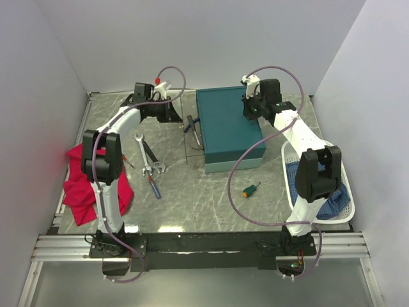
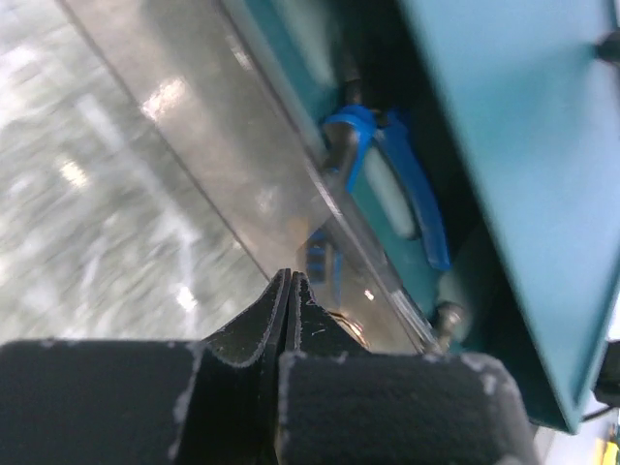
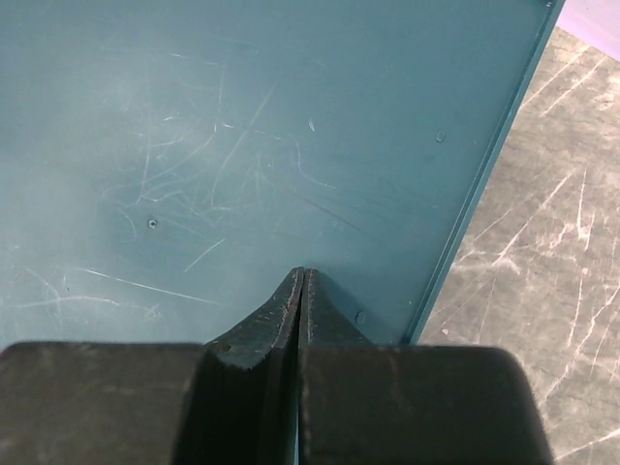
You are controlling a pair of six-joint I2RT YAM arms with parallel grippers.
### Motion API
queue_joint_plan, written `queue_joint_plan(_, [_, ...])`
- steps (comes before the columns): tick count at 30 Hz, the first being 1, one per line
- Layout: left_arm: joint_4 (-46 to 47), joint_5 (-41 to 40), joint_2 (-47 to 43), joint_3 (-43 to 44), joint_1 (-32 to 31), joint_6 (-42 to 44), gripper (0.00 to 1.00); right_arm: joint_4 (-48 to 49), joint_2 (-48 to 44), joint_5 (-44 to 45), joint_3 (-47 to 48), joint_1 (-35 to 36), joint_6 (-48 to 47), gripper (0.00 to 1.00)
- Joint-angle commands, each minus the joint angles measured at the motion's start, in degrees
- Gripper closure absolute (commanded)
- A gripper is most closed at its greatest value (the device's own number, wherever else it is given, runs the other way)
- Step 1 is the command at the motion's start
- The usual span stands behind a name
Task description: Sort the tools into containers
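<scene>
The teal box (image 1: 229, 128) sits mid-table with a clear panel (image 2: 242, 165) standing along its left side. Blue-handled pliers (image 1: 190, 125) (image 2: 418, 199) lie between that panel and the box. My left gripper (image 1: 179, 110) (image 2: 289, 276) is shut right at the clear panel, and I see nothing between its fingers. My right gripper (image 1: 250, 115) (image 3: 302, 273) is shut and empty just over the box's teal top (image 3: 242, 145), near its right edge. Silver wrenches (image 1: 142, 152), a red-and-blue screwdriver (image 1: 154, 186) and a stubby orange-and-green screwdriver (image 1: 250, 190) lie on the table.
A white perforated basket (image 1: 348, 214) lined with blue fabric stands at the right edge beside the right arm. A red cloth (image 1: 83, 188) is bunched at the left by the left arm. White walls close in both sides.
</scene>
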Motion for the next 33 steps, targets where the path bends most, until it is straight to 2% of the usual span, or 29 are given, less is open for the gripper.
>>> queue_joint_plan(1, [4.92,7.66,0.46,4.66,-3.73,-2.15,0.99,-0.94,2.27,-2.22,-1.10,1.04,0.93,1.00])
queue_joint_plan(19, [11.16,8.36,7.84,9.41,-10.50,-9.44,0.99,-1.03,2.80,-1.26,-3.04,2.80,0.75,1.00])
queue_joint_plan(22, [7.57,5.56,5.75,8.71,-9.98,-8.84,0.82,-1.20,2.54,-0.99,-3.30,3.15,0.57,1.00])
queue_joint_plan(23, [6.52,5.20,4.69,7.32,-9.10,-8.66,0.67,-1.20,2.45,-0.73,-3.30,3.15,0.57,1.00])
queue_joint_plan(26, [4.75,3.53,-1.98,2.06,-5.85,-8.92,0.56,-1.29,2.62,-0.29,-3.04,3.24,0.49,1.00])
queue_joint_plan(29, [6.41,2.21,-8.58,-4.27,-1.81,-10.77,0.50,-1.38,2.97,-0.29,-2.86,3.24,0.22,1.00])
queue_joint_plan(31, [8.77,6.39,-9.99,-7.10,-0.40,-11.21,0.48,-1.38,3.15,-0.20,-2.77,3.24,0.05,1.00])
queue_joint_plan(32, [9.57,8.17,-9.82,-9.37,-0.31,-11.12,0.48,-1.38,3.15,-0.20,-2.86,3.24,0.05,0.93])
queue_joint_plan(33, [12.02,11.23,-9.47,-11.22,-0.13,-13.47,0.47,-1.46,3.24,-0.29,-2.86,3.24,-0.04,0.54])
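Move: The front panel of the open drawer stands right at the left hand's shut fingertips, its middle about 1 cm to the right, 3 cm back and 2 cm lower. Inside lie the hammer, roughly 4 cm right and 3 cm back, and the pliers, 4 cm right and level; the cabinet's middle is some 16 cm right and 2 cm back. The right fingertips rest on the cabinet top, its middle about 6 cm left and 2 cm back; from that hand the drawer front is some 20 cm left and 4 cm back. Still bearing on the drawer front with shut fingertips, the left hand pushes it about 8 cm right into the cabinet, then opens its fingers halfway, comes free and retreats some 5 cm left, also back and up. The right hand keeps its closed fingertips on the cabinet top, sliding about 2 cm left. ##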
